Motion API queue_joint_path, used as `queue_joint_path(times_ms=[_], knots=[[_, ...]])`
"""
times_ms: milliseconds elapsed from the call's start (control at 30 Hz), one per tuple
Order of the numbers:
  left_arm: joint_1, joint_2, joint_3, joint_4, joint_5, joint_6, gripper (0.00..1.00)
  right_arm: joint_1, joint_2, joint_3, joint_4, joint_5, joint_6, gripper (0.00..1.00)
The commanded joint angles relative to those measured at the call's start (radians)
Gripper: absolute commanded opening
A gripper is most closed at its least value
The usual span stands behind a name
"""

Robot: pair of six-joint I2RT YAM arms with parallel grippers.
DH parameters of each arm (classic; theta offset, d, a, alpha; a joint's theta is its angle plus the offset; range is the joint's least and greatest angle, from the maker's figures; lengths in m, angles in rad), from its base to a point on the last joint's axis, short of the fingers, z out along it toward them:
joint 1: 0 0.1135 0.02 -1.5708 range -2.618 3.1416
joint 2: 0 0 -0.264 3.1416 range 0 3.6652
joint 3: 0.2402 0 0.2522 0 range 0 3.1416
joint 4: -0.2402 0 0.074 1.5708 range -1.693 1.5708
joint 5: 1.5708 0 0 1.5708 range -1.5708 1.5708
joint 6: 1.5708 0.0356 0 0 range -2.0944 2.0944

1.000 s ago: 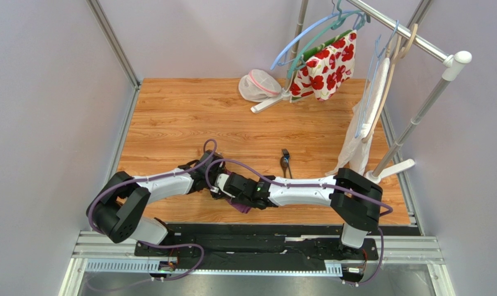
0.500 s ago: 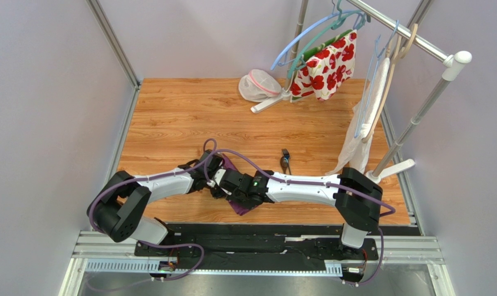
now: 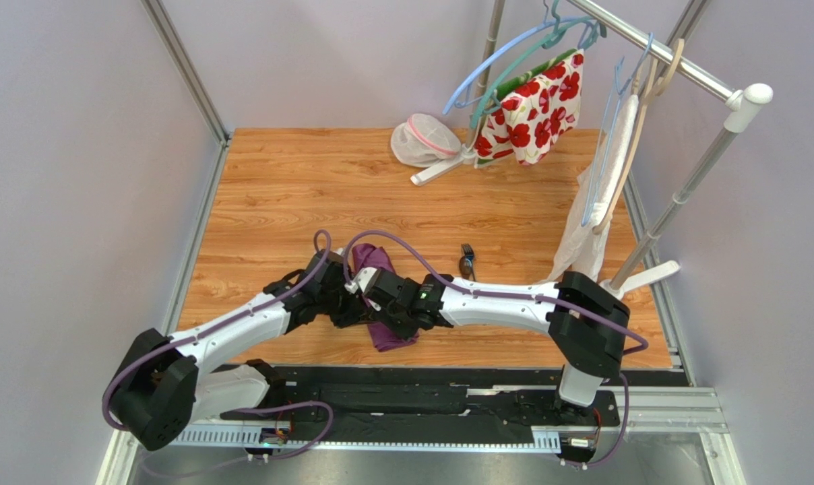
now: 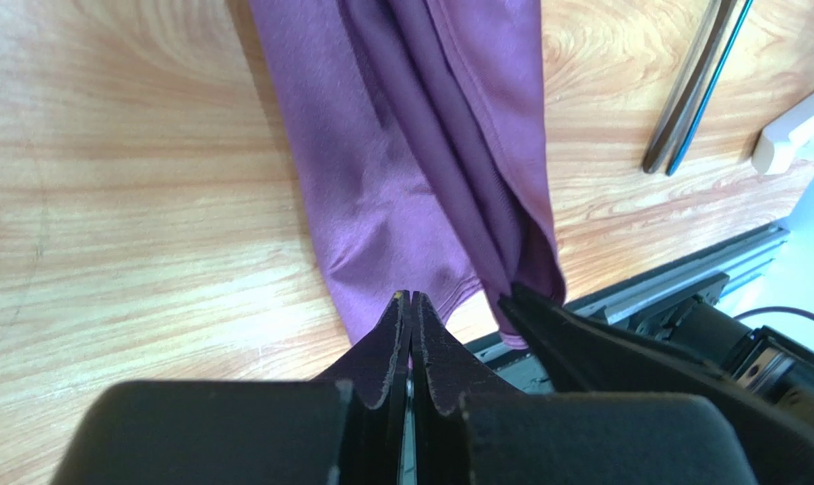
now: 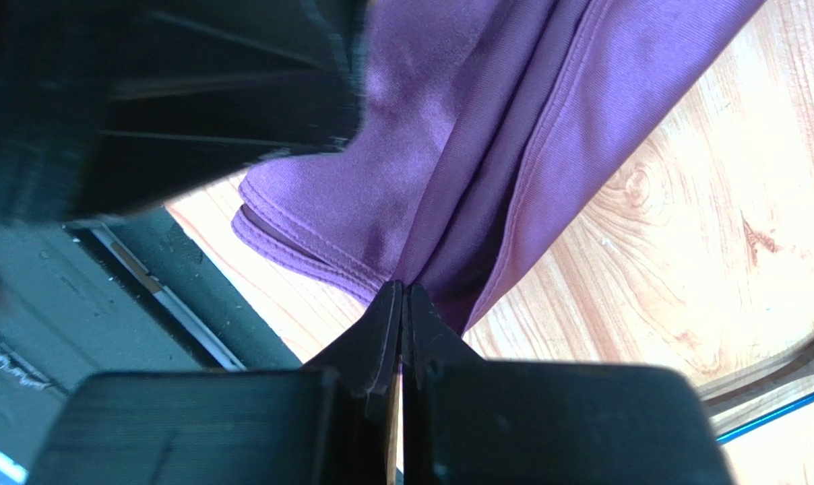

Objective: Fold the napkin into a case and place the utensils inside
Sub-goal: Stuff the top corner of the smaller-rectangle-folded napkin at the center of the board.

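Observation:
The dark purple napkin lies bunched in long folds on the wooden table near its front edge, between my two grippers. My left gripper meets it from the left. In the left wrist view its jaws stand together at the napkin's near edge, gripper holding nothing. My right gripper comes from the right, and in its own view the gripper is shut where the napkin's folds converge. The utensils lie side by side to the right, also seen as utensils in the left wrist view.
A white mesh pouch sits at the back. A clothes rack on the right carries a red-flowered cloth, hangers and a white garment; its white feet rest on the table. A black rail borders the front edge.
The left arm's elbow has swung out to the lower left. Both grippers rose slightly, and more of the purple napkin now shows, drawn out lengthwise.

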Motion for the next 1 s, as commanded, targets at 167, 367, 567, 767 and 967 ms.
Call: queue_joint_path(times_ms=[167, 367, 567, 767, 967], knots=[[-0.003, 0.052, -0.062, 0.097, 0.081, 0.021, 0.01, -0.037, -0.084, -0.015, 0.054, -0.031, 0.05, 0.0], [-0.001, 0.189, -0.136, 0.287, 0.124, -0.026, 0.0, -0.037, -0.083, 0.006, 0.044, -0.055, 0.096, 0.0], [-0.017, 0.29, -0.124, 0.397, 0.165, -0.076, 0.0, -0.037, -0.054, 0.023, 0.082, -0.135, 0.228, 0.0], [-0.029, 0.277, -0.108, 0.376, 0.147, -0.089, 0.0, -0.037, -0.029, 0.01, 0.105, -0.133, 0.309, 0.0], [-0.032, 0.214, -0.116, 0.319, 0.139, -0.08, 0.0, -0.044, -0.015, -0.023, 0.131, -0.13, 0.328, 0.0]])
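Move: The left hand, shut and empty, hovers over the napkin's left side; the near stretch of its folded left edge lies roughly 4 cm below, 3 cm to the right and 1 cm back, and the napkin's middle about 4 cm ahead, 3 cm right and 4 cm down. The right hand has the flap's near end in its fingertips, with the napkin's middle some 7 cm ahead, 5 cm left and 4 cm below, and the utensils about 10 cm ahead and 12 cm right, 4 cm below. The left hand, fingers staying shut, sinks about 4 cm and eases slightly back to the napkin's left edge, then slides some 4 cm right at that low height, its tips swinging right and back by around 10 degrees as they tuck in between the lower layer and the raised folds and push against them. The right hand keeps its pinch on the flap's near end, rising a little and drifting slightly right first, then drawing it left and back while turning clockwise, to end about 2 cm left of its start. ##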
